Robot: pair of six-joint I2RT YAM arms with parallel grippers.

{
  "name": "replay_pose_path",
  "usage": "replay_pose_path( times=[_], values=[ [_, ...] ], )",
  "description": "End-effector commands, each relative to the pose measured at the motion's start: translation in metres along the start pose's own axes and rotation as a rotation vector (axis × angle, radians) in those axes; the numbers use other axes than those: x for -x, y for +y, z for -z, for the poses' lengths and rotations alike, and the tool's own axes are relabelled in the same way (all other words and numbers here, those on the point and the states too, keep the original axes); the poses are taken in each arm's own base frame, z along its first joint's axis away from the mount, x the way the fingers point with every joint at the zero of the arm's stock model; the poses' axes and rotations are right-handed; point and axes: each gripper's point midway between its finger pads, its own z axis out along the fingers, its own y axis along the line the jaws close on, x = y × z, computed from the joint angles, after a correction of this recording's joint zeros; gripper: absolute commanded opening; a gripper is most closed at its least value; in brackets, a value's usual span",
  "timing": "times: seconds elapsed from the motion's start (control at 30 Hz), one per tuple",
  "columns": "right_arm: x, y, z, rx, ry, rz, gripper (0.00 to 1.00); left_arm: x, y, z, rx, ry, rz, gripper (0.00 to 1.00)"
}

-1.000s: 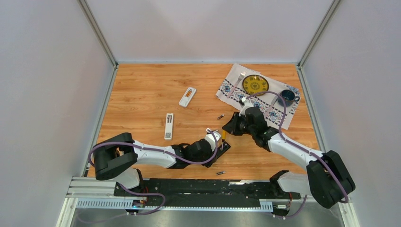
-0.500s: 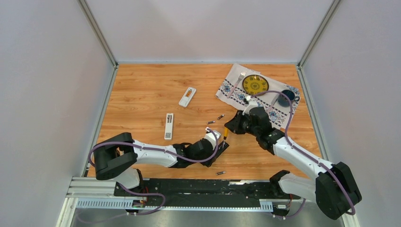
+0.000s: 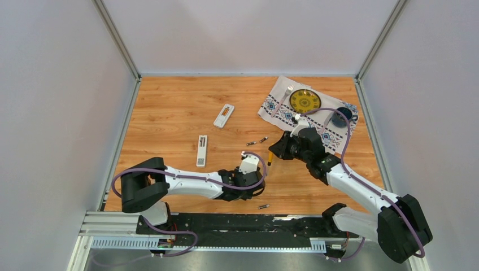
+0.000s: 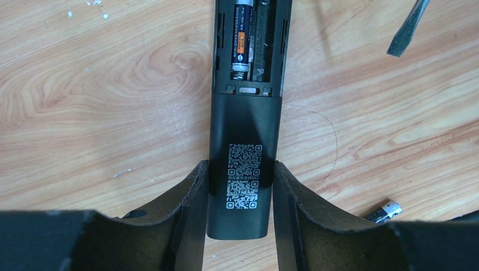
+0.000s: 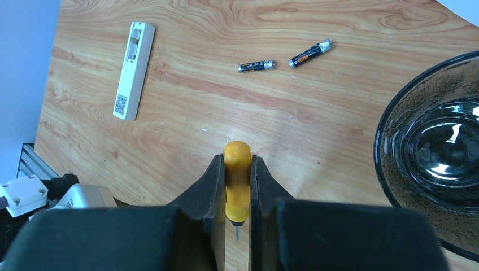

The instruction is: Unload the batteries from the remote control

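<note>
The black remote control [image 4: 243, 130] lies back-up on the wood with its battery bay open. One dark battery with an orange band [image 4: 241, 36] sits in the left slot, and the right slot is bare. My left gripper [image 4: 240, 166] [image 3: 251, 182] is shut on the remote's lower end. A loose battery [image 4: 384, 210] [image 3: 263, 206] lies near it. Two more batteries [image 5: 256, 66] [image 5: 309, 53] rest farther out. My right gripper [image 5: 238, 159] [image 3: 275, 151] is shut on the yellow-handled screwdriver [image 5: 237, 180], whose tip [image 4: 408, 31] hovers right of the remote.
Two white remotes [image 3: 201, 150] [image 3: 223, 115] lie on the left half of the table. At the back right, a patterned cloth [image 3: 277, 104] carries a yellow plate [image 3: 305, 101], a fork [image 3: 285, 93] and a dark mug [image 5: 435, 147].
A second battery now lies on the table beside the first one. My left wrist has turned almost in place over the remote. The right gripper with the screwdriver has lifted slightly away.
</note>
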Motion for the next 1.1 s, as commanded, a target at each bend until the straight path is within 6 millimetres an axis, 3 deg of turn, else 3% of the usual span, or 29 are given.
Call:
replay_pose_path(
  times=[0.0,0.03,0.13,0.23,0.43,0.8,1.07],
  values=[
    [0.024,0.012,0.004,0.026,-0.067,0.030,0.00,-0.062,0.051,0.011,0.220,0.230,-0.101,0.12],
    [0.024,0.012,0.004,0.027,-0.067,0.030,0.00,-0.064,0.049,0.011,0.215,0.236,-0.100,0.30],
    [0.024,0.013,0.004,0.033,-0.068,0.029,0.00,-0.064,0.047,0.013,0.193,0.236,-0.089,0.60],
    [0.023,0.012,0.004,0.030,-0.067,0.028,0.00,-0.062,0.045,0.016,0.164,0.222,-0.083,0.69],
    [0.022,0.012,0.003,0.037,-0.066,0.025,0.00,-0.067,0.035,0.020,0.046,0.221,-0.066,0.71],
    [0.019,0.012,0.001,0.046,-0.056,0.019,0.00,-0.068,-0.009,0.018,-0.172,0.239,-0.073,0.69],
    [0.019,0.014,0.002,0.052,-0.060,0.017,0.00,-0.068,-0.013,0.019,-0.199,0.239,-0.078,0.69]
  ],
)
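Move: The left hand still grips the black remote near its QR-code end, low over the table; the remote's middle is about 3 cm ahead and 2 cm to the right. A loose battery lies about 7 cm back and 6 cm right of this hand, another some 19 cm ahead, and the white remote about 15 cm ahead and 19 cm left. From the right hand, the black remote is roughly 8 cm back, 7 cm left and 11 cm below. The left fingers open and let go of the black remote low at the table, the hand easing back and about 3 cm left as they spread. It then swings some 4 cm right while still drawing back, about 4 cm back in all, clear of the remote's near end and towards the loose battery behind, turning roughly 10 degrees clockwise. The right hand stays put, keeping its hold on the screwdriver. ##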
